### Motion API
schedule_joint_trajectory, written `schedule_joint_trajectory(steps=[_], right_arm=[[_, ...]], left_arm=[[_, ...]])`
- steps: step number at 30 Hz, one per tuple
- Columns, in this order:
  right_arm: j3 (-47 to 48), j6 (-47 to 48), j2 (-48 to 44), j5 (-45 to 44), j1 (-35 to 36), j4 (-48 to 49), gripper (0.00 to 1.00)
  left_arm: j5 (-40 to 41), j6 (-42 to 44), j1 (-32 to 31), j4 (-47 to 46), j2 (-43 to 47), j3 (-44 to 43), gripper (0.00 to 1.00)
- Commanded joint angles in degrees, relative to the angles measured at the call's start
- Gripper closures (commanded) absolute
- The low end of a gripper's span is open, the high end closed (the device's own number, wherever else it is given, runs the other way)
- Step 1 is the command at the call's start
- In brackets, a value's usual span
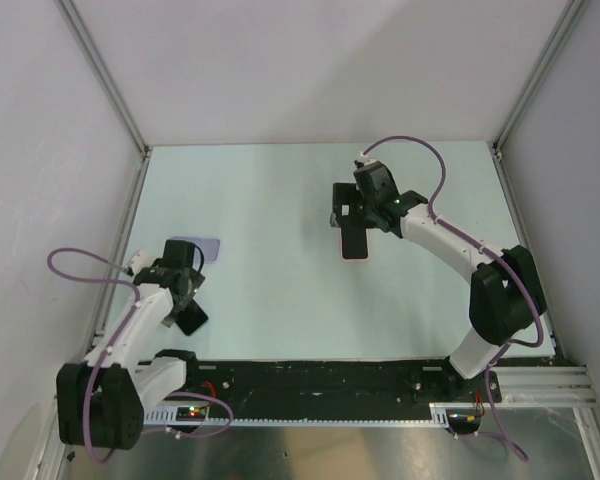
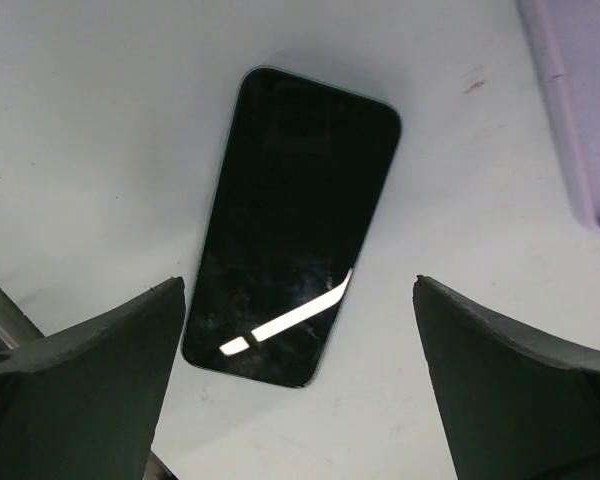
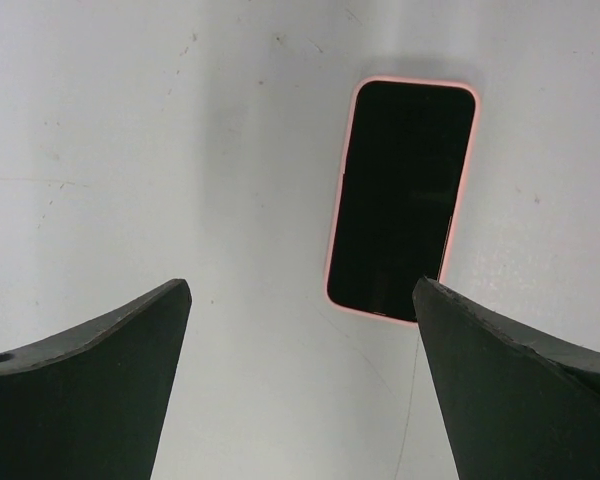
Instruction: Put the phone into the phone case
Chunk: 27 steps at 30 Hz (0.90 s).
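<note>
A bare black phone (image 2: 295, 225) lies screen up on the pale table, just ahead of my left gripper (image 2: 300, 285). That gripper is open, holds nothing and hovers above the phone's near end. In the top view the phone (image 1: 192, 318) lies at the near left, just below the left gripper (image 1: 183, 295). The empty lilac phone case (image 1: 205, 248) lies a little beyond them; only its edge (image 2: 580, 100) shows in the left wrist view. My right gripper (image 3: 302, 285) is open and empty just right of the middle of the table (image 1: 358, 220).
A second phone (image 1: 355, 243), sitting in a pink case (image 3: 402, 200), lies screen up below the right gripper. White walls with metal posts (image 1: 105, 75) enclose the table. A black rail (image 1: 320, 380) runs along the near edge between the arm bases.
</note>
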<state>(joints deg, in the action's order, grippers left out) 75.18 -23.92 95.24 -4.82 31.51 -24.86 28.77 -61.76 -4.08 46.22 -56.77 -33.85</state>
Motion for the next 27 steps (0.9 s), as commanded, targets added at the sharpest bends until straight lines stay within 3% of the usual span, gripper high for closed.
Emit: schedule_joint_trajectory(steps=[1,12,19,21,24,27], right_arm=[[-1.29,-0.44,-2.62,3.32,-1.66,2.11,0.01],[-3.82,-0.69,-5.0,7.1,-4.59,3.61,0.01],[-4.68,-0.78,-5.64,8.2,-5.52,4.18,0.01],[-4.8,-0.84,-5.67,8.43,-5.72,4.27,0.01],[-4.9,-0.9,-5.71,8.69,-5.83,4.4,0.01],[-5.13,-0.94,-5.69,8.82,-5.9,4.51,0.01]], left_arm=[[3.01,1.83,0.64,-0.13,-4.92,-1.64,0.0],[1.35,4.16,0.77,-4.35,-16.02,-1.81,0.0],[-0.44,3.45,0.88,-6.08,-17.66,-0.45,0.01],[-0.51,3.76,0.88,-6.06,-16.77,0.0,0.06],[-2.06,4.54,1.03,-6.04,-16.41,-0.08,0.31],[-3.66,4.41,1.01,-6.05,-17.28,-0.5,0.42]])
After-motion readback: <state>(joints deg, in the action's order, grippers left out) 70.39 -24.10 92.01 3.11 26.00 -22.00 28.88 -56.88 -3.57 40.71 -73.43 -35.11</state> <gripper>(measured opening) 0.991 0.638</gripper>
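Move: The bare black phone lies almost under the open left hand, about 5 cm below it, its middle perhaps 1 cm ahead and 1 cm to the left. The purple case is some 16 cm ahead of this hand, 2 cm to its right and also about 5 cm lower. From the right hand, the black phone is roughly 43 cm to the left, 19 cm back and 13 cm below. The left fingertips come right down to the black phone near its middle and begin closing in on its long sides, shutting by about a third; whether both already touch can't be made out. The hand sinks about 4 cm, easing back 1 cm as the wrist tips some 10 degrees to point the fingers more steeply down, then slides 2 cm forward before they start to close. ##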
